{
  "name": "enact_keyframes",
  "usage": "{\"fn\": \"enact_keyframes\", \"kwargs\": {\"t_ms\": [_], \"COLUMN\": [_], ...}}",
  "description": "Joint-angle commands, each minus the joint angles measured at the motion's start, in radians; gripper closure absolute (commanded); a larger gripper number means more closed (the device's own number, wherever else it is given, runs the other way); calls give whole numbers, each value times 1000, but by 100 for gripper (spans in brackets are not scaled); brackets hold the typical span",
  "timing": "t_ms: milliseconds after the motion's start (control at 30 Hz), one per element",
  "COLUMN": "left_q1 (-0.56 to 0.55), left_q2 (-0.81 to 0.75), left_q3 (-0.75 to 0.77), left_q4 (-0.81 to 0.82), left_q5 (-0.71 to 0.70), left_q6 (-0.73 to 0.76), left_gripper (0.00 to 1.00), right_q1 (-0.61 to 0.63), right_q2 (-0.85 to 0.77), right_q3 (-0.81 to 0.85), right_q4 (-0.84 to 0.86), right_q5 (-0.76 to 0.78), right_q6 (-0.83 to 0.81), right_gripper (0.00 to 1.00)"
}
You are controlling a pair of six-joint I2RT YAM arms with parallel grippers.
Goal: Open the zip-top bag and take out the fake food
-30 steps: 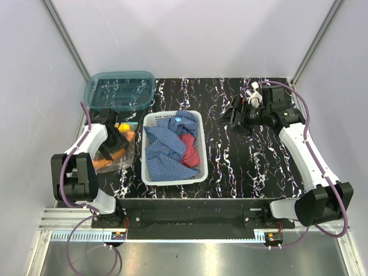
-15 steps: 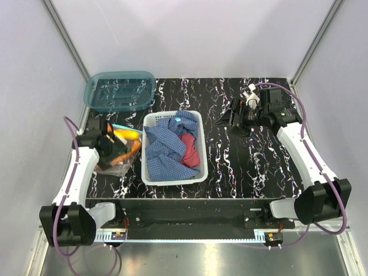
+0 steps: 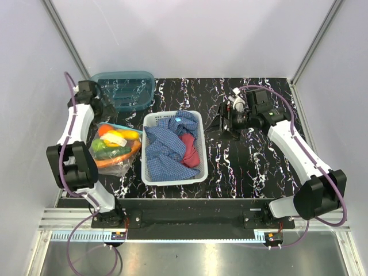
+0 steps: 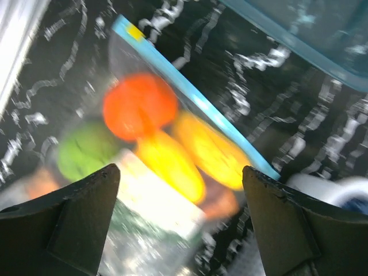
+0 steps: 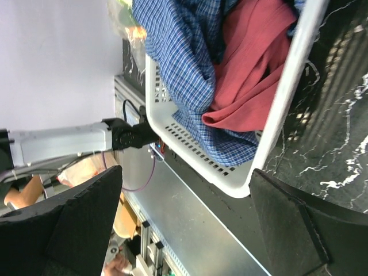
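The zip-top bag (image 3: 115,148) lies at the table's left, with its teal-blue zip strip (image 4: 190,95) along the far side. Inside it shows the fake food (image 4: 140,106): an orange piece, yellow pieces (image 4: 169,164) and a lime-green one (image 4: 86,152), all blurred in the left wrist view. My left gripper (image 3: 105,109) hovers open just beyond the bag's far edge, holding nothing; its fingers (image 4: 86,213) frame the bag from above. Right of the basket, my right gripper (image 3: 221,123) stands open and empty, pointing at the basket.
A teal translucent bin (image 3: 123,89) sits at the back left, close to the left gripper. A white basket (image 3: 148,175) in the middle holds a blue checked cloth (image 3: 164,149) and a red cloth (image 5: 253,69). A wall runs along the table's left edge.
The left gripper lifted off the bag, drew back toward the far left and opened wider, so the bag now shows uncovered. The right gripper shifted left toward the basket.
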Motion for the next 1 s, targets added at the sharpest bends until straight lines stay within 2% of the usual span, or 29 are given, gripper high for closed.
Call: {"fn": "enact_keyframes", "kwargs": {"t_ms": [0, 133, 267, 533, 633, 833, 967], "left_q1": [152, 249, 295, 307, 309, 304, 326], "left_q2": [-26, -21, 75, 168, 116, -185, -246], "left_q3": [-67, -144, -118, -140, -230, -500, -506], "left_q4": [195, 266, 252, 266, 271, 306, 271], "left_q5": [176, 354, 480, 591, 589, 626, 537], "left_q6": [159, 205, 271, 191, 116, 30, 91], "left_gripper": [11, 10, 9, 9, 11, 12, 8], "right_q1": [37, 54, 74, 87, 87, 87, 87], "right_q2": [-9, -5, 11, 43, 46, 54, 60], "right_q3": [25, 19, 39, 63, 65, 59, 60], "right_q4": [28, 22, 14, 8, 11, 17, 17], "right_q5": [-41, -41, -43, -29, -20, -13, -16], "right_q6": [-24, -33, -42, -50, -53, -56, -53], "right_gripper": [0, 0, 0, 0, 0, 0, 0]}}
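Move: Under the open left hand, about 12 cm down, sits the orange fruit inside the zip-top bag, some 2 cm back and 2 cm right. The bag's middle is about 8 cm back, 5 cm right and 13 cm below. The teal bin lies 16 cm ahead and 8 cm right, and the white basket 8 cm back and 29 cm right. From the right hand, the bag's middle is about 42 cm left, 4 cm ahead and 22 cm below. Swinging about 7 cm left beyond the bag's corner as it sinks, the left hand then comes down and back to the right, and finally draws back some 8 cm towards the robot over the bag, rising slightly. It descends about 7 cm overall, rolling its left side down some 25 degrees with fingers wide open. The right hand edges a couple of centimetres left by the basket, open. ##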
